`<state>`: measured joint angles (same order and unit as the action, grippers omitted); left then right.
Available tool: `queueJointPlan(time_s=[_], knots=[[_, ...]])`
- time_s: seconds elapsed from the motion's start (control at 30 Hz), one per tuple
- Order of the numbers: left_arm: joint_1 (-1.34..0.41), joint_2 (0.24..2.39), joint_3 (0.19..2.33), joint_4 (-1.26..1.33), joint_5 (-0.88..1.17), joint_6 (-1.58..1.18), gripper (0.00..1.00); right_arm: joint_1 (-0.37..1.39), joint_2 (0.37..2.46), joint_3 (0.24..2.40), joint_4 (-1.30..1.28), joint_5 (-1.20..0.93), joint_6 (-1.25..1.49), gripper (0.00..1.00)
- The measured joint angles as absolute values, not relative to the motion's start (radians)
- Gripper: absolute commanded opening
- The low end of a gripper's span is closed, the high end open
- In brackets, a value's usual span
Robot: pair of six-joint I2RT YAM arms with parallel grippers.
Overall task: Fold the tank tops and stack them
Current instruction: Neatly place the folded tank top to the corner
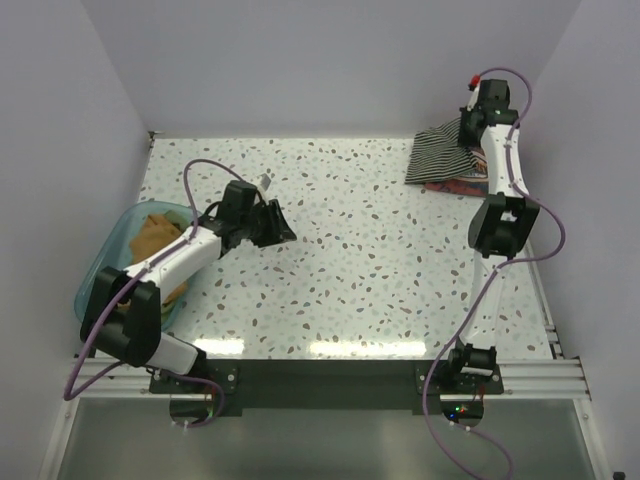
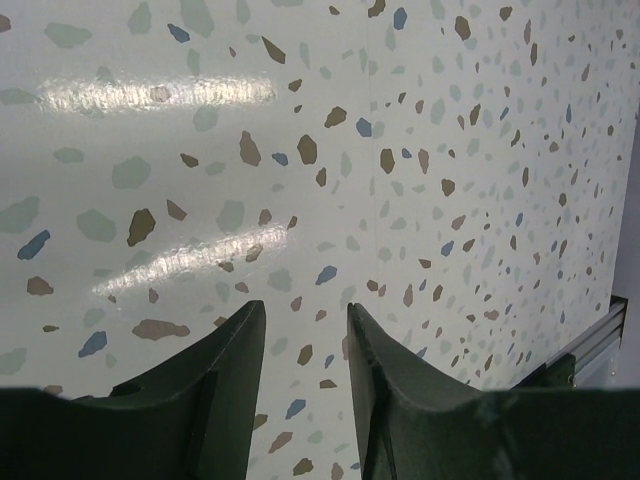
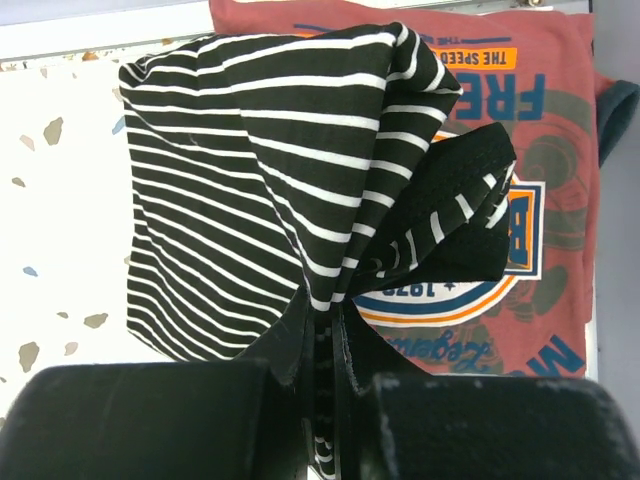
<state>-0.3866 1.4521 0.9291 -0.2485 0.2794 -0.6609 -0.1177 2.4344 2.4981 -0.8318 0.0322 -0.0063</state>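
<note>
My right gripper [image 3: 322, 310] is shut on a pinched fold of the black-and-white striped tank top [image 3: 240, 170], which hangs bunched over the rust-red tank top [image 3: 540, 120] with its blue-white graphic. From above, the striped top [image 1: 440, 152] lies at the far right corner with the red one [image 1: 470, 183] peeking out beneath, and the right gripper [image 1: 468, 128] is over them. Mustard-orange tank tops [image 1: 155, 235] sit in the teal bin. My left gripper [image 1: 283, 228] hovers open over bare tabletop, nothing between its fingers [image 2: 240, 350].
The translucent teal bin [image 1: 115, 240] stands at the left edge beside the left arm. White walls close in the table on three sides. A metal rail [image 1: 330, 375] runs along the near edge. Speckled tabletop [image 1: 350, 260] spans the middle.
</note>
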Motion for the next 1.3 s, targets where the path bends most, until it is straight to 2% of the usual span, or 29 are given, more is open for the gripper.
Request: queueJointPlan(time_s=[0.37,0.87,0.9,0.93,0.97,1.0,1.03,1.13,1.3], knots=[[-0.382,1.473,0.929,-0.241,0.303,-0.649,0.43,-0.175,2.434,2.496,-0.806,-0.012,0.031,0.0],[-0.38,1.502,0.929,-0.227,0.319,-0.642,0.42,-0.239,2.416,2.352,-0.734,-0.017,0.077,0.0],[-0.38,1.504,0.929,-0.226,0.321,-0.642,0.42,-0.241,2.416,2.352,-0.732,-0.017,0.081,0.04],[-0.38,1.506,0.929,-0.226,0.322,-0.642,0.42,-0.242,2.416,2.352,-0.731,-0.017,0.087,0.24],[-0.38,1.507,0.929,-0.226,0.323,-0.642,0.42,-0.244,2.416,2.348,-0.729,-0.017,0.1,0.35],[-0.38,1.507,0.929,-0.226,0.323,-0.642,0.43,-0.244,2.416,2.342,-0.723,-0.017,0.107,0.54],[-0.38,1.507,0.929,-0.226,0.325,-0.642,0.43,-0.245,2.416,2.332,-0.715,-0.014,0.118,0.6],[-0.38,1.507,0.929,-0.226,0.327,-0.642,0.43,-0.246,2.409,2.267,-0.678,-0.01,0.139,0.73],[-0.38,1.507,0.929,-0.225,0.332,-0.642,0.43,-0.248,2.386,2.119,-0.632,-0.01,0.184,0.79]])
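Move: The right hand holds the striped tank top pinched, most of it trailing to the hand's left. The folded red tank top it is taken to lies below: middle some 3 cm ahead, 4 cm right and 14 cm down. The table's far right corner is about 13 cm ahead and 14 cm right of the hand. From the idle left hand the red tank top is roughly 32 cm ahead, 50 cm right and 10 cm lower. Rightward first, the right hand carries the pinched striped tank top about 6 cm over the red one, sinking a few centimetres on the way and turning some 15 degrees clockwise. Then the fingers open wide and let go of the cloth, and the hand keeps sinking, about 9 cm down in all, easing back 2 cm or so with the open tips low over the striped cloth. ##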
